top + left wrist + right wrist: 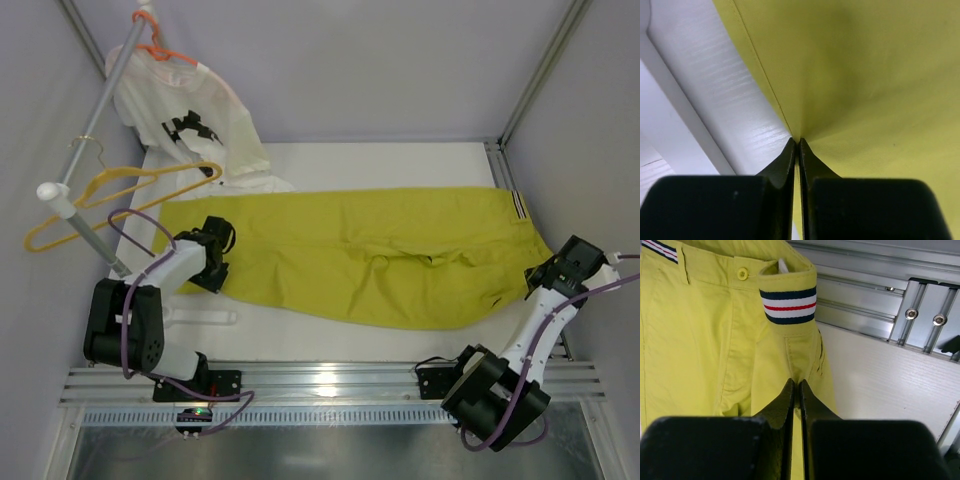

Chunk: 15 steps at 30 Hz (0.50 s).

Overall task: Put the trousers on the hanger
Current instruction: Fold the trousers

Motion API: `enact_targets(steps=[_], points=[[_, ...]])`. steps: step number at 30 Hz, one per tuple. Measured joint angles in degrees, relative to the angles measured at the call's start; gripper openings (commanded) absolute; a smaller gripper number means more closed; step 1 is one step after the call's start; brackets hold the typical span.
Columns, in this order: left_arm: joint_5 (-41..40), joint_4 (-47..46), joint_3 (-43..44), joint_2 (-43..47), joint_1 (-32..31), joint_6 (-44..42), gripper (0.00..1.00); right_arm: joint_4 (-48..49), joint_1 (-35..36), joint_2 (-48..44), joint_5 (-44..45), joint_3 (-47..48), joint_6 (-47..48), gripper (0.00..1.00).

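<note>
The yellow-green trousers (pixel 380 255) lie flat across the white table, with the striped waistband (pixel 517 207) at the right and the leg ends at the left. My left gripper (pixel 212 264) is at the near left edge of the legs. In the left wrist view it (pixel 799 142) is shut on a fold of the trousers (pixel 865 75). My right gripper (pixel 547 276) is at the waist end. In the right wrist view it (pixel 798 385) is shut on the trousers (pixel 700 340) just below the striped band (pixel 789 305). The yellow hanger (pixel 110 195) hangs on the rail at the far left.
A slanted grey rail (pixel 95 140) stands at the left and carries an orange hanger (pixel 160 50) with a white T-shirt (pixel 195 115). A small white piece (pixel 205 317) lies near the left arm. Aluminium rails (pixel 330 382) run along the near table edge. Enclosure walls close in on both sides.
</note>
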<state>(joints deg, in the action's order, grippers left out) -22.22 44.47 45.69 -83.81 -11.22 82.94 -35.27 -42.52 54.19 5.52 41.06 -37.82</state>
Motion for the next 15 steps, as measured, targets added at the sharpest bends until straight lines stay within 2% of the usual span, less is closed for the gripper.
enact_targets(steps=[8,15], points=[[-4.76,12.55,9.16,3.10,-0.02,2.58,0.01,-6.95,0.11,-2.75,2.75,8.28,0.20,0.04],[-7.45,18.64,12.24,5.31,0.00,2.60,0.01,-13.27,0.20,-5.29,3.87,11.82,0.24,0.04]])
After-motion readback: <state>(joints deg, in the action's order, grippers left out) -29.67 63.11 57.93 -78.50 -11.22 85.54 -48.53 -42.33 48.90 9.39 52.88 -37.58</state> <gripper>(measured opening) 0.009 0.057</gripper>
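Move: The trousers lie spread between the hands, both holding their near side. Their middle is about 31 cm right and 7 cm ahead of the left hand, roughly level with it, and about 39 cm left, 5 cm ahead and 10 cm below the right hand. The far hem corner is some 19 cm ahead and 11 cm left of the left hand; the white stand foot is 6 cm back, 11 cm left. The far striped waist patch is 18 cm ahead of the right hand, 3 cm left and 10 cm below. The trousers' near edge is raised off the table by both hands together. The left, still pinching the leg edge near the hem, goes up about 7 cm while easing a couple of centimetres left and tilting slightly; the right, keeping its shut grip at the waist end, rises about as far and eases back some 2 cm. ##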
